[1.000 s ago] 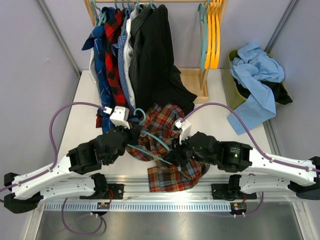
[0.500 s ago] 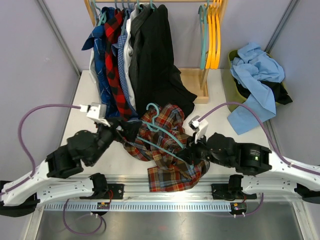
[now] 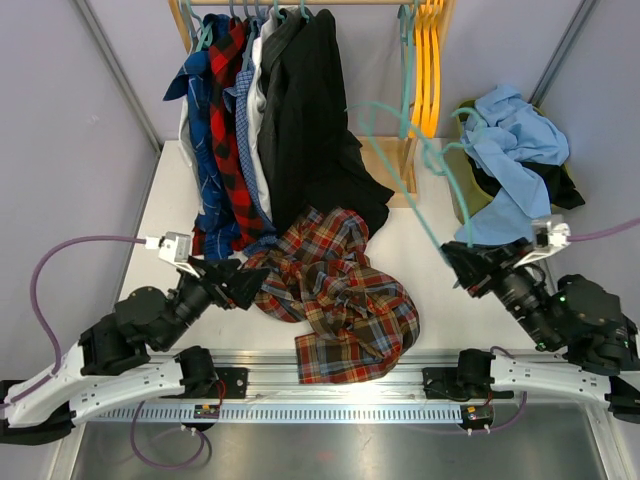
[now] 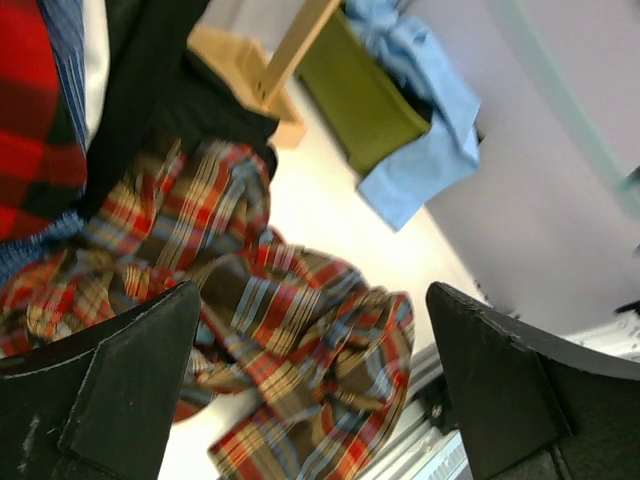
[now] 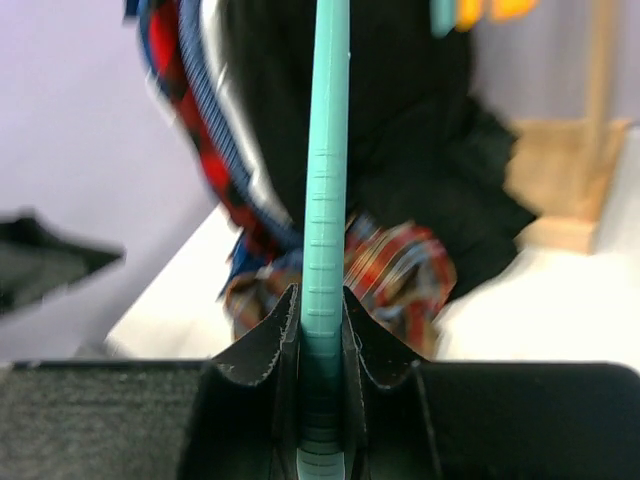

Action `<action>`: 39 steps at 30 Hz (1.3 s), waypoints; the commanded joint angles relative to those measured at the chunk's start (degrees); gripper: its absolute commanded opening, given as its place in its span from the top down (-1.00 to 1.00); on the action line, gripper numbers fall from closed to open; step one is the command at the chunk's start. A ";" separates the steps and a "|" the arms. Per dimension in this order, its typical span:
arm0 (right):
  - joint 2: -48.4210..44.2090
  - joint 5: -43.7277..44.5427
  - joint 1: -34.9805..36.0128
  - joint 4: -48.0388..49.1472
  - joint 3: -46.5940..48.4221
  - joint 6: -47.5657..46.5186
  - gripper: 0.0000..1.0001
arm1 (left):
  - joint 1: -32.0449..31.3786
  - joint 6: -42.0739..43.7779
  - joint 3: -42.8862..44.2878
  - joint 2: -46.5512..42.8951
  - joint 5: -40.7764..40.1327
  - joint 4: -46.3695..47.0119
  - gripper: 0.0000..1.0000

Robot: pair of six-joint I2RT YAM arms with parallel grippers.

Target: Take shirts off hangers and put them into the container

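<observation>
The brown-red plaid shirt [image 3: 345, 300] lies crumpled on the table at the near edge, free of its hanger. My right gripper [image 3: 462, 265] is shut on a teal hanger [image 3: 447, 185], held in the air to the right of the shirt; that hanger looks blurred. In the right wrist view the hanger's bar [image 5: 325, 180] runs straight up between my shut jaws [image 5: 322, 320]. My left gripper [image 3: 238, 282] stands open at the shirt's left edge, nothing between its fingers [image 4: 110, 390]. Plaid cloth [image 4: 280, 300] shows below them. The olive-green container [image 3: 462, 165] holds a light blue shirt [image 3: 515, 150].
Several shirts [image 3: 265, 110] hang on the wooden rack at the back, a black one [image 3: 310, 130] trailing onto the table. Empty teal [image 3: 407, 70] and orange-yellow hangers [image 3: 430, 60] hang at the rack's right end. The rack's wooden foot [image 3: 390, 165] stands beside the container.
My left gripper opened and drew back to the left. My right arm swung right and up, carrying the teal hanger away from the plaid shirt, which stayed on the table.
</observation>
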 commanded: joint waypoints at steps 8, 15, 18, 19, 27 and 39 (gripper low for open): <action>16.42 16.54 0.19 18.10 5.28 -16.72 1.00 | -0.06 -3.95 -4.48 -0.32 4.21 2.62 -0.98; 25.32 6.81 -9.61 21.38 12.04 -19.39 1.00 | -0.15 -3.42 -5.54 0.47 5.35 4.38 -0.98; 30.41 -2.95 -19.63 17.51 16.44 -15.26 1.00 | -0.15 -3.51 -5.98 0.39 5.79 4.90 -0.98; 31.73 -6.28 -21.24 17.16 18.18 -14.97 1.00 | -0.15 -3.51 -6.06 0.21 5.97 4.91 -0.98; 45.88 -25.19 -37.41 13.99 29.96 -10.59 1.00 | -0.15 -4.13 -6.94 -1.64 6.06 4.47 -0.98; 61.18 -38.65 -49.99 8.98 46.50 -8.73 1.00 | -0.15 -3.95 -6.68 -3.39 5.79 3.32 -0.98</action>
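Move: The right hand already holds the shirtless teal hanger. The free stretch of rail it is bound for lies about 45 cm ahead, 8 cm left and 15 cm above. The hanging yellow hangers are about 43 cm ahead, 1 cm left and 5 cm above; the black shirt is 40 cm ahead, 17 cm left and 8 cm below. From the left hand, that rail stretch is roughly 45 cm ahead, 20 cm right and 22 cm above. After a small sidestep right and then some 8 cm left, the right hand drives forward, nearly 30 cm in all and slightly up, carrying the pinched hanger towards the rail between the black shirt and the empty hangers. The wrist turns clockwise and rolls its left side down, each about 15 degrees. The open left hand sinks about 4 cm beside the plaid shirt. ##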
